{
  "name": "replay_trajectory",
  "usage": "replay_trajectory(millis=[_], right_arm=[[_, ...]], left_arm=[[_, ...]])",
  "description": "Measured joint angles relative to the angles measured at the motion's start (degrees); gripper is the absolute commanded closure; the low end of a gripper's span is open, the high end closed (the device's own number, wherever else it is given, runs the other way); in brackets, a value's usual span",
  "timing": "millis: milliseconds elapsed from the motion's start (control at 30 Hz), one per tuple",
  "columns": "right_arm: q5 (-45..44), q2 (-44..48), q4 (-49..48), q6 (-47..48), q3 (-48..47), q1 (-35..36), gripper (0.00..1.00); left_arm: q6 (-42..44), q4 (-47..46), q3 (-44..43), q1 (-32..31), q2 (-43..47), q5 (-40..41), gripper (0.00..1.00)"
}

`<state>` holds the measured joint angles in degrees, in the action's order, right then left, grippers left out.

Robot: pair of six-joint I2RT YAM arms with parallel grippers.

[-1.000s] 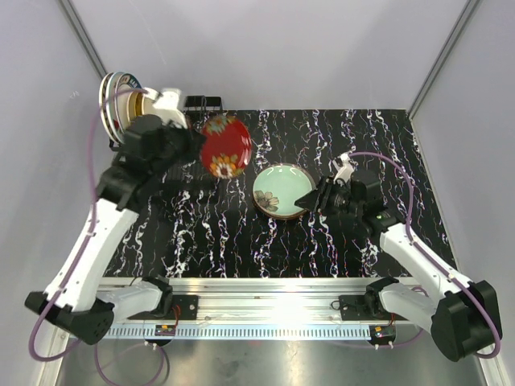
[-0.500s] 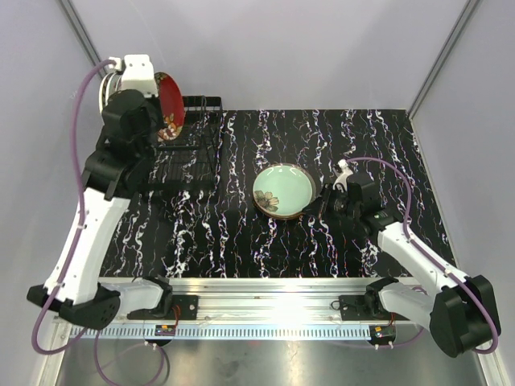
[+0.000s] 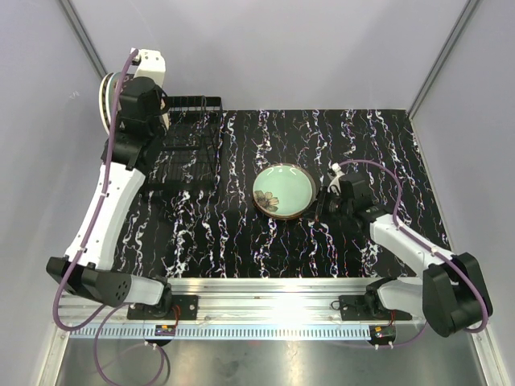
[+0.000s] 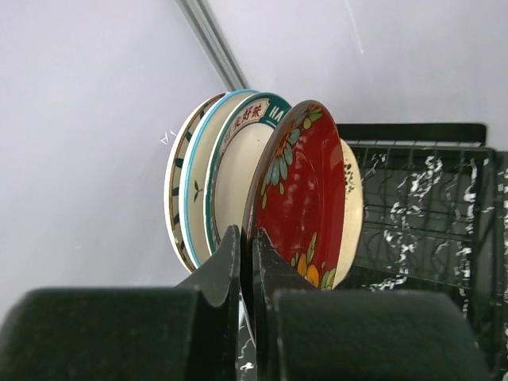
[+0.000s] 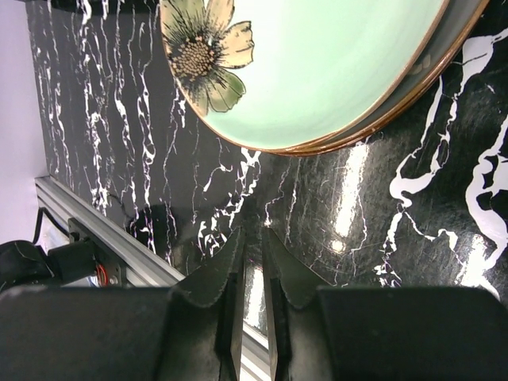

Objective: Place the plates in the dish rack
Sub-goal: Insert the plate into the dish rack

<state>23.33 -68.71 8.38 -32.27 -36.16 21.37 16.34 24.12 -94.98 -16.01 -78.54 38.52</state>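
My left gripper point(image 4: 246, 238) is shut on the lower rim of a red flowered plate point(image 4: 305, 198). That plate is held on edge above the far-left end of the black wire dish rack point(image 3: 189, 153). A cream plate point(image 4: 352, 198) is right behind it. On its other side stand a teal-rimmed plate point(image 4: 238, 167) and striped ones point(image 3: 103, 100). A pale green flower plate point(image 3: 283, 190) lies flat mid-table on a darker-rimmed plate. My right gripper point(image 5: 252, 234) is low over the table just off its right edge, jaws a narrow gap apart with nothing between them.
The rack point(image 4: 421, 198) has free slots to the right of the standing plates. The grey wall point(image 3: 48, 161) runs close behind the rack's left end. The aluminium rail point(image 3: 273, 289) borders the near table edge.
My left arm swung the red plate from over the table back to the rack's far-left end and still holds it upright by the plates. My right gripper's jaws narrowed beside the green plate.
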Motion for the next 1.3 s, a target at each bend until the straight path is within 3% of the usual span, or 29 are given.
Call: replay_trajectory(millis=[400, 1300], right_arm=[[0.3, -2.2, -0.2, 0.8, 0.0, 0.0, 0.80], [0.3, -5.0, -0.4, 1.3, -0.2, 0.0, 0.80]], left_arm=[[2.2, -3.4, 4.1, 0.7, -4.4, -4.0, 1.00], [4.5, -7.2, 5.5, 1.2, -10.1, -4.0, 1.00]])
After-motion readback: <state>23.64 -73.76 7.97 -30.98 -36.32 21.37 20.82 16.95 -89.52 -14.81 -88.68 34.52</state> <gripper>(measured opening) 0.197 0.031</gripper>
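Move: The free slot for the red plate, just right of the last cream plate in the dish rack, is about 14 cm ahead of my left hand, 1 cm left and some 18 cm below. The cream plate stands 3 cm to the left of the slot, level with it. The green-lettered plate is about 10 cm left of the slot and 1 cm farther out. My right hand has the mint plate on its stack roughly 6 cm ahead, 7 cm left and 7 cm below. I lower my left hand about 9 cm while reaching some 6 cm forward, quickly at first and then in a slower second step, bringing the red plate down towards the slot beside the cream plate. My fingers keep their pinch on its near rim and tip down about 10 degrees. My right hand sinks roughly 2.5 cm next to the mint plate's stack, its opening unchanged. ##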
